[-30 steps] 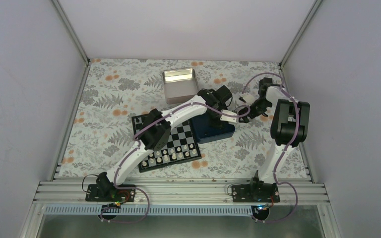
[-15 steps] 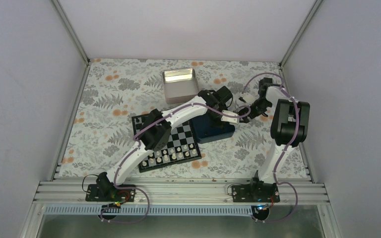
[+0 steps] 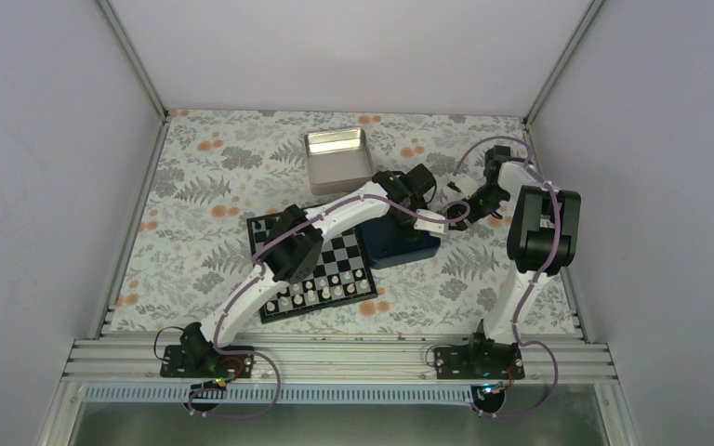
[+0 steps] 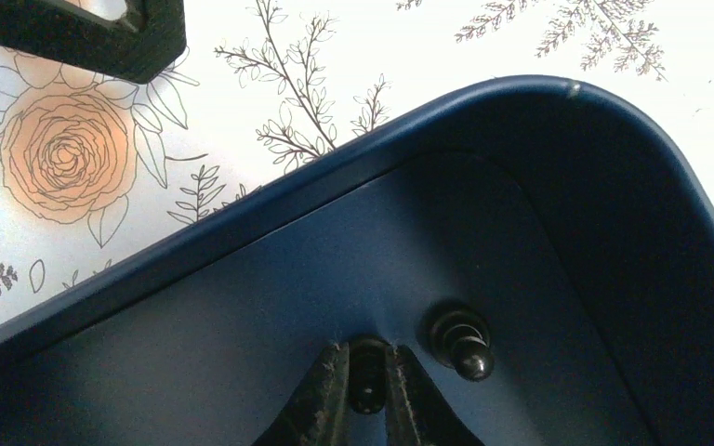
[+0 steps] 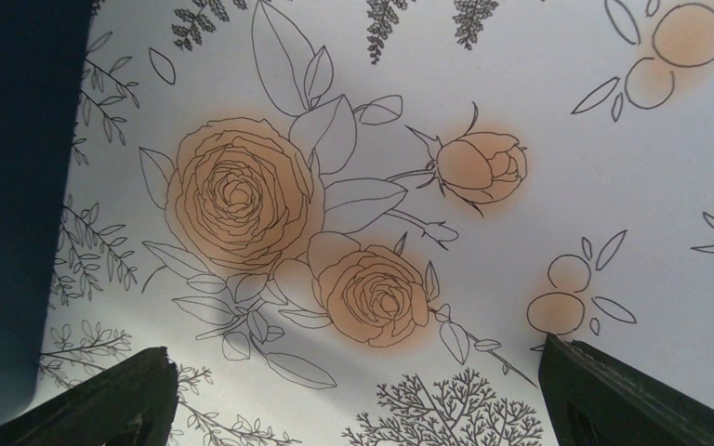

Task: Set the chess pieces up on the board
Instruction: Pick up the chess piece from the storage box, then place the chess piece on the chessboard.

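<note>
In the left wrist view my left gripper reaches down into the navy blue box and is shut on a small black chess piece held between its fingertips. A second black chess piece lies just right of it on the box floor. The board lies left of the box, with cream-white chessmen along its near rows. My right gripper hangs wide open over the flowered cloth just right of the box, with nothing between its fingers; the top view shows it there too.
A shiny metal tin stands behind the board and box. My left arm stretches diagonally over the board and hides part of it. A black part of the right gripper sits close outside the box's rim. Frame rails edge the flowered table.
My left gripper's jaws have closed onto the black chess piece inside the box. Both arms have stayed almost where they were.
</note>
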You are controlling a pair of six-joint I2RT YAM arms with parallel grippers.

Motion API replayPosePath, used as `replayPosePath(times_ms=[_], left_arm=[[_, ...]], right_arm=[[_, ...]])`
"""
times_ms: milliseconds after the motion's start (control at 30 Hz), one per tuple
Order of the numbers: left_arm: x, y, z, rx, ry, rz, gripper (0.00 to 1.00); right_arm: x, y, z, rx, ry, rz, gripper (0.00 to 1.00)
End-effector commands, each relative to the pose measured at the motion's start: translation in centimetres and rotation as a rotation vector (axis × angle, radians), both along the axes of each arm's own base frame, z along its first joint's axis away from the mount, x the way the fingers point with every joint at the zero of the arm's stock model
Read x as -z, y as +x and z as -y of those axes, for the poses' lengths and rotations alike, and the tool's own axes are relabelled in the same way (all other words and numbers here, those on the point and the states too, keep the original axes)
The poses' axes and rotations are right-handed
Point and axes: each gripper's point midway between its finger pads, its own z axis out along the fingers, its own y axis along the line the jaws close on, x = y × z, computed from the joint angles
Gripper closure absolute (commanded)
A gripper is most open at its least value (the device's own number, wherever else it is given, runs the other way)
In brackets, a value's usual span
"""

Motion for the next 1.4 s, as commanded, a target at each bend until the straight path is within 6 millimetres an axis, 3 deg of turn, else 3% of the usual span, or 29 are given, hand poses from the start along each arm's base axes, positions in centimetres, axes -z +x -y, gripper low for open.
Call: replayPosePath(times_ms=[0, 133, 267, 400, 567, 767, 1000, 1200, 1367], left_arm=[[0.0, -0.9, 0.1, 0.025, 0.003, -0.019, 0.9], [-2.0, -0.4, 0.2, 0.021, -0.014, 0.02, 0.91], [-6.0, -0.1, 0.0, 0.019, -0.06, 0.029, 0.91], [-9.1, 0.8, -2.0, -0.015, -0.06, 0.066, 0.91], [-11.2, 1.6, -5.8, -0.079, -0.044, 0.101, 0.91], [-10.3, 1.3, -13.0, -0.173, 0.044, 0.123, 0.91], [-6.8, 0.1, -21.0, -0.283, 0.16, 0.112, 0.91], [-5.3, 1.1, -24.5, -0.377, 0.166, 0.104, 0.91], [-3.7, 1.7, -26.2, -0.419, 0.178, 0.099, 0.91]], right_arm=[[1.9, -1.8, 0.4, 0.013, 0.006, -0.088, 0.0], [1.9, -1.8, 0.4, 0.012, 0.004, -0.088, 0.0], [1.8, -1.7, 0.4, 0.013, 0.004, -0.088, 0.0], [1.6, -1.8, 0.5, 0.013, 0.003, -0.087, 0.0], [1.5, -1.6, 0.4, 0.011, 0.003, -0.08, 0.0], [1.5, -1.6, 0.4, 0.014, 0.0, -0.086, 0.0], [1.4, -1.5, 0.1, 0.013, -0.005, -0.09, 0.0], [1.5, -1.5, 0.1, 0.013, -0.01, -0.096, 0.0], [1.5, -1.5, 0.0, 0.013, -0.011, -0.097, 0.0]])
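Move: In the dark blue box, the left hand already pinches a black pawn. The board's free pawn squares left of centre lie about 30 cm to its left, 2 cm farther out and 1 cm lower. A loose pawn stands some 3 cm straight behind the hand; on the board, the right-end pawn stands 16 cm left, 3 cm out. From the idle right hand, those squares lie about 43 cm left, 4 cm back and level in height. Lifting the pinched black pawn steeply out of the blue box, the left hand climbs about 11 cm, then swings left over the box's rim and the board's right end while sinking some 8 cm. It travels about 26 cm left overall, slowing near the end, turning about 20 degrees counter-clockwise and tipping the fingers more upright. The fingers keep their hold. ##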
